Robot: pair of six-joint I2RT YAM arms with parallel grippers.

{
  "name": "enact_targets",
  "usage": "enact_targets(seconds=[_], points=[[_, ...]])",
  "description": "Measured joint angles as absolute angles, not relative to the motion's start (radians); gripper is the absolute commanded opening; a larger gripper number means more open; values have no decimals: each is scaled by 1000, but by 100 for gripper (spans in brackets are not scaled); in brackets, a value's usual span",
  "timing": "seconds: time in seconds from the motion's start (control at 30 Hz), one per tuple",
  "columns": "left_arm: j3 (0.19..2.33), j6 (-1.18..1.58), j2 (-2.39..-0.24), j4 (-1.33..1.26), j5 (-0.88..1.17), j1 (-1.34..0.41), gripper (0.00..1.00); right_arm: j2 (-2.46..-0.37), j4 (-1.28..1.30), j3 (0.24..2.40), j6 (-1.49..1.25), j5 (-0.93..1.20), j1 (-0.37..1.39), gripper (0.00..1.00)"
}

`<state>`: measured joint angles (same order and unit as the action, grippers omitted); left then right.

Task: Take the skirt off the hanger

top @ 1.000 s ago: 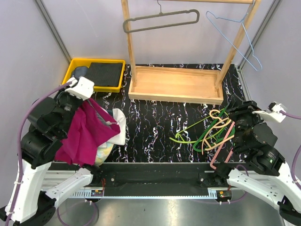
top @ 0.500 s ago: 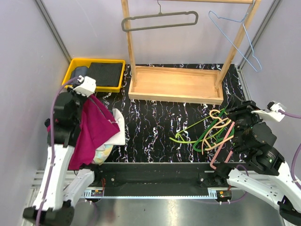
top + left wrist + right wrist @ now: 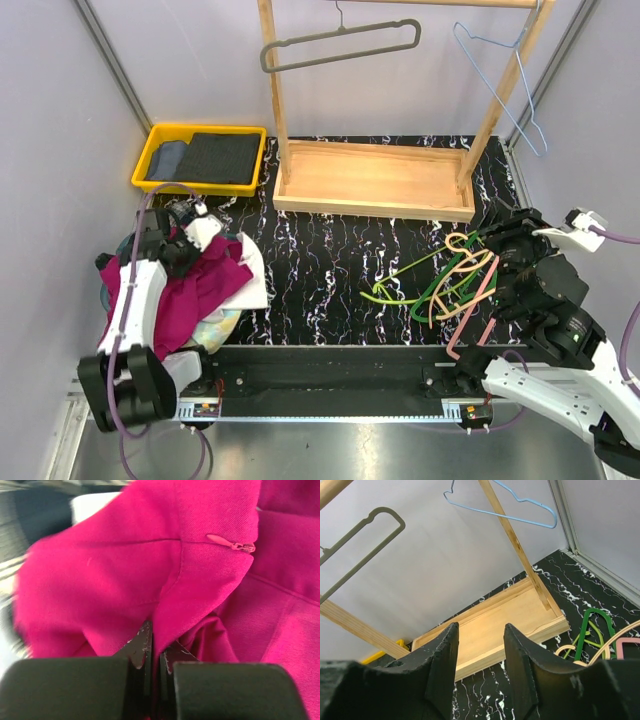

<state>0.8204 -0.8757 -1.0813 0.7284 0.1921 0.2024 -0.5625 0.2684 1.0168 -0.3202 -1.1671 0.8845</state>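
The magenta skirt [image 3: 205, 285] lies bunched on a heap of clothes at the table's left edge. My left gripper [image 3: 180, 248] is low over it and shut on a fold of the skirt [image 3: 125, 580]; its zipper pull [image 3: 232, 544] shows above the pinched fold, and my left gripper [image 3: 156, 645] has cloth between its tips. No hanger shows inside the skirt. A grey hanger [image 3: 340, 45] and a blue wire hanger [image 3: 512, 80] hang on the rack. My right gripper [image 3: 503, 232] rests at the right, and in its wrist view the right gripper [image 3: 481, 630] is open with nothing in it.
A tangle of coloured hangers [image 3: 450, 280] lies beside the right arm. The wooden rack base [image 3: 375, 180] stands at the back centre. A yellow tray [image 3: 150, 160] with dark folded cloth sits at the back left. White cloth [image 3: 255, 285] lies under the skirt.
My left arm has swung down from its raised pose and brought the skirt onto the heap of clothes. The right arm has not moved.
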Motion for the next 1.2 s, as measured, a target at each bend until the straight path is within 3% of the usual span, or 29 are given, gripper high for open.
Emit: enact_targets(seconds=[0.17, 0.47, 0.5, 0.53, 0.6, 0.67, 0.73, 0.77, 0.8, 1.0, 1.2], points=[[809, -978, -1206, 749, 187, 200, 0, -588, 268, 1037, -313, -1168, 884, 50], [578, -1054, -1171, 393, 10, 149, 3, -590, 266, 1061, -310, -1168, 884, 52], [566, -1057, -1171, 369, -14, 138, 11, -590, 267, 1065, -310, -1168, 884, 53], [561, -1057, -1171, 356, -31, 132, 42, -590, 266, 1067, -310, -1168, 884, 55], [560, -1063, -1165, 346, -54, 128, 70, -590, 267, 1070, -310, -1168, 884, 59], [582, -1064, -1154, 335, -78, 129, 99, -591, 267, 1072, -310, -1166, 884, 73], [633, -1051, -1134, 371, -91, 136, 99, -595, 267, 1076, -306, -1161, 884, 84], [658, -1038, -1128, 404, -91, 140, 99, -599, 267, 1081, -300, -1156, 884, 98], [687, -1025, -1118, 458, -85, 143, 99, -606, 268, 1088, -294, -1147, 884, 100], [1036, -843, -1082, 881, 48, 143, 99, -793, 428, 1291, -287, -974, 884, 100], [1427, -567, -1011, 1035, 233, 94, 99, -1079, 676, 1435, -403, -835, 884, 100]])
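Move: The left hand already holds the magenta skirt pinched over the clothes pile in the teal tub; the pile's middle is about 3 cm back, 2 cm to its right and 7 cm below. The white cloth on the pile lies roughly 12 cm to the hand's right and 4 cm back, and the yellow tray some 21 cm ahead and 4 cm right. From the empty right hand the pile is about 57 cm to the left, level fore and aft, and some 37 cm below. The left hand, still pinching the skirt, sinks some 6.5 cm onto the pile in the tub, edging left as its left side rolls up about 20 degrees, then opens wide to let go of the cloth and climbs away fast by over 25 cm, drifting right, its fingers tipping up out of their steep downward slant. Late on, the empty right hand opens fully and swings about 13 cm left and some 6 cm forward over the table, rising a little before dipping, its fingers tipping down and turning counter-clockwise. ##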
